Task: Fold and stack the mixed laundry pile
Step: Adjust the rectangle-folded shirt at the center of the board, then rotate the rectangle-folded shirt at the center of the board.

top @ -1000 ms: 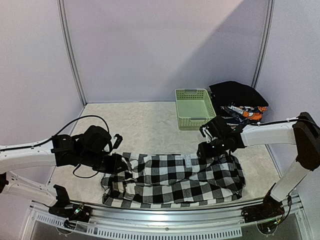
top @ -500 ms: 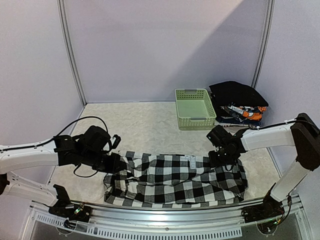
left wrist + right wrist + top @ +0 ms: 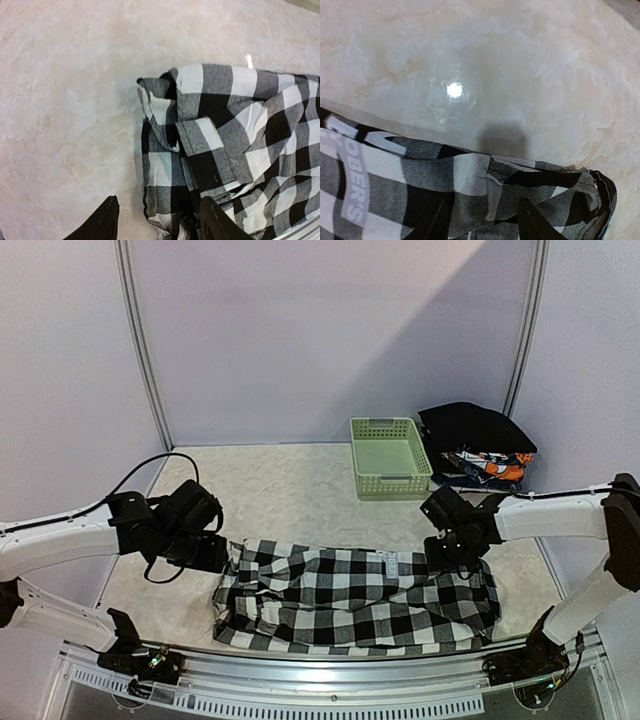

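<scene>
The black-and-white checked shirt (image 3: 360, 595) lies spread across the near part of the table, with white lettering (image 3: 352, 190) on a grey strip. My left gripper (image 3: 215, 555) is open at the shirt's left end. In the left wrist view its fingers straddle the rumpled edge (image 3: 165, 175) without gripping it. My right gripper (image 3: 455, 552) is open and sits low over the shirt's far right corner (image 3: 485, 180), with cloth lying between its fingers. The rest of the laundry pile is at the back right: a black cloth (image 3: 475, 427) on top of orange-blue-white printed pieces (image 3: 490, 465).
A pale green slotted basket (image 3: 388, 457) stands at the back, just left of the stacked garments. White booth walls close in the table on three sides. A metal rail (image 3: 330, 665) runs along the near edge.
My left gripper has opened, let go of the shirt's left edge and drawn back to the left. The shirt has settled flatter and shifted slightly right. My right gripper has moved right and down.
</scene>
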You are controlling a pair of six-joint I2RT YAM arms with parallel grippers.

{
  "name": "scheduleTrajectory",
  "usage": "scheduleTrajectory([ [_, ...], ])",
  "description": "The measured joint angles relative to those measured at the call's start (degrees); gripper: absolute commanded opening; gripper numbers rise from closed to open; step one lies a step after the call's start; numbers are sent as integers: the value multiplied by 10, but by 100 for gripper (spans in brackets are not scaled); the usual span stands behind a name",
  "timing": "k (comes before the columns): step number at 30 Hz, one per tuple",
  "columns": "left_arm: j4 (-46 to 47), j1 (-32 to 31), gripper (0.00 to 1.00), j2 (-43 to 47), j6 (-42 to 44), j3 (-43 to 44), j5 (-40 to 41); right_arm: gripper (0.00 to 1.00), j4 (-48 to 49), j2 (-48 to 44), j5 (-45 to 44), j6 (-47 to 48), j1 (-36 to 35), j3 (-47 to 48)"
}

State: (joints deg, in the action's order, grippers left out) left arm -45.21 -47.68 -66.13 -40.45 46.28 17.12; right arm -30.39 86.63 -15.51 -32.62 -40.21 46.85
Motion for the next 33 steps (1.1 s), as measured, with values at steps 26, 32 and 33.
scheduleTrajectory([
  [26, 155, -38, 34, -449, 212, 262, -188, 52, 118, -24, 129, -78, -174, -51],
  [32, 165, -20, 33, -458, 218, 244, -166, 53, 140, 30, 113, -98, -176, -45],
  [33, 171, -17, 33, -457, 218, 241, -166, 53, 144, 39, 110, -99, -176, -37],
])
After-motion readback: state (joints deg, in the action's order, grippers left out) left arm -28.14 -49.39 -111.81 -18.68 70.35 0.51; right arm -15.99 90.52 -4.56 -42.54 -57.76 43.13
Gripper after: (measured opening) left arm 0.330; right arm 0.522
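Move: The shirt lies across the board between the hands. The stretch of its far edge that the left hand makes for is about 16 cm right, 7 ahead and 10 below; the shirt's far left corner is some 9 ahead and 3 right. From the right hand the shirt's middle lies roughly 18 cm left, 8 back and 3 below, the white print 10 left and level, and the basket about 24 ahead, 10 left. Rightward in a low arc, the left hand swings over the shirt some 16 cm, sinks onto the cloth by its far edge and reaches slightly forward, turning about 30 degrees clockwise while its fingers narrow. The right hand rises off, crosses left and back, then lowers its still-open fingers onto the cloth just nearer than the white print, tilting its left side up. ##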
